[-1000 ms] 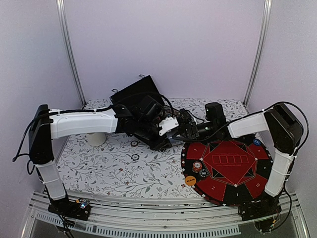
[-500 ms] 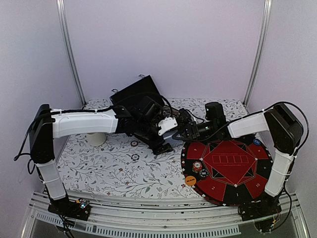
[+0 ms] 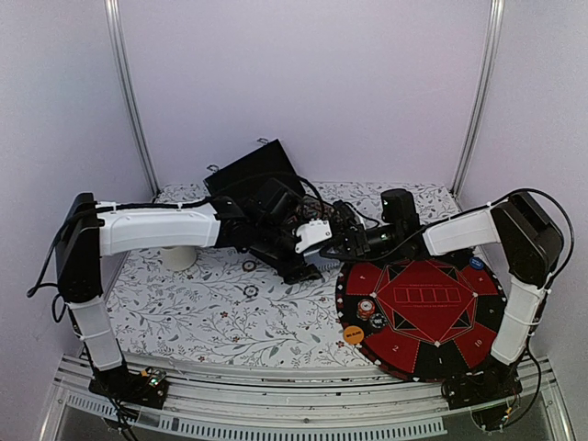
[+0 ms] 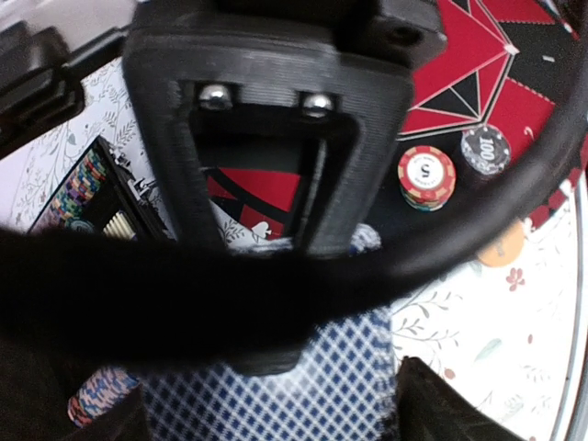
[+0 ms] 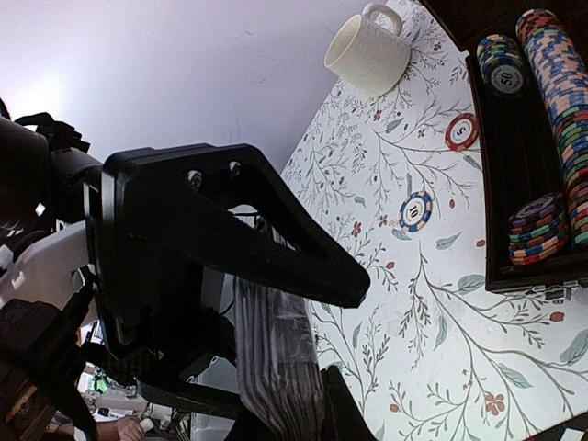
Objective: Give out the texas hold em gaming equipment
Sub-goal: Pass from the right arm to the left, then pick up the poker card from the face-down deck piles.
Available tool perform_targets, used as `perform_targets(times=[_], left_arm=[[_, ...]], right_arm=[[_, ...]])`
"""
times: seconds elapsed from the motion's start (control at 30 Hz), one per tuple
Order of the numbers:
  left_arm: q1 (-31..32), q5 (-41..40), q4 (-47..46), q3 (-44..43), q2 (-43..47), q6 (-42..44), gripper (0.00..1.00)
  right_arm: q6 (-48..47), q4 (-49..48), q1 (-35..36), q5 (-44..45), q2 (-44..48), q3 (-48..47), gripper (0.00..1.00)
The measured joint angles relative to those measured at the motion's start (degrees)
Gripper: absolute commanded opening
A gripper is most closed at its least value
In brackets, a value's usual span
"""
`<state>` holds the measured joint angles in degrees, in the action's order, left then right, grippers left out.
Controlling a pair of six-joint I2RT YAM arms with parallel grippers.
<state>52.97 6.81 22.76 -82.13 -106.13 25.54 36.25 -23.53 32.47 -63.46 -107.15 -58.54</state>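
A deck of playing cards (image 5: 276, 349) stands edge-on between the fingers of my right gripper (image 5: 340, 344), which is shut on it just left of the round red-and-black poker mat (image 3: 423, 312). Its blue-checked back (image 4: 303, 386) fills the bottom of the left wrist view. My left gripper (image 4: 276, 413) is open, one finger on each side of the deck. The two grippers meet at the table's centre (image 3: 323, 246). A red chip stack (image 4: 426, 175), a black 100 chip (image 4: 485, 150) and an orange button (image 4: 503, 246) lie on the mat. A blue button (image 3: 476, 263) sits at its far right.
A black chip tray (image 5: 551, 119) holds several coloured stacks. Loose chips, a red 5 (image 5: 461, 131) and a blue 10 (image 5: 415, 210), lie on the floral cloth. A cream cup (image 5: 367, 50) stands at the left. The open black case lid (image 3: 253, 170) rises behind the left arm.
My left gripper's jaws have spread apart off the deck. My right gripper has closed down on the deck. Both arms stay at the centre.
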Motion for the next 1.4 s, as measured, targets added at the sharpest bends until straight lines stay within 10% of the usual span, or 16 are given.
perform_targets(times=[0.5, 1.4], left_arm=[[-0.1, 0.5, 0.9, -0.9, -0.9, -0.3, 0.52], [-1.3, 1.0, 0.5, -0.4, -0.9, -0.9, 0.51]], right_arm=[[-3.9, 5.0, 0.0, 3.5, 1.3, -0.4, 0.18], [-16.7, 25.9, 0.3, 11.6, 5.0, -5.1, 0.34]])
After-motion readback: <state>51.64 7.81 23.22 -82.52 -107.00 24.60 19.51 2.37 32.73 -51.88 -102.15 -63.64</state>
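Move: The card deck hangs between my two hands: its middle is about 1 cm to the right of my left hand and 1 cm below it, and some 3 cm to the left of my right hand, 1 cm back and 2 cm lower. From my left hand, the red chip stack stands roughly 13 cm right and 8 cm back, the chip case about 12 cm ahead and 4 cm left, both some 13 cm down. I close my left fingers from wide to about half open to pinch the deck, keeping that hand within about a centimetre of its place. Then I ease my right fingers partly open and draw that hand some 1.5 cm back to the right and about 1 cm down, rolling its fingertips downward by roughly 10 degrees. ##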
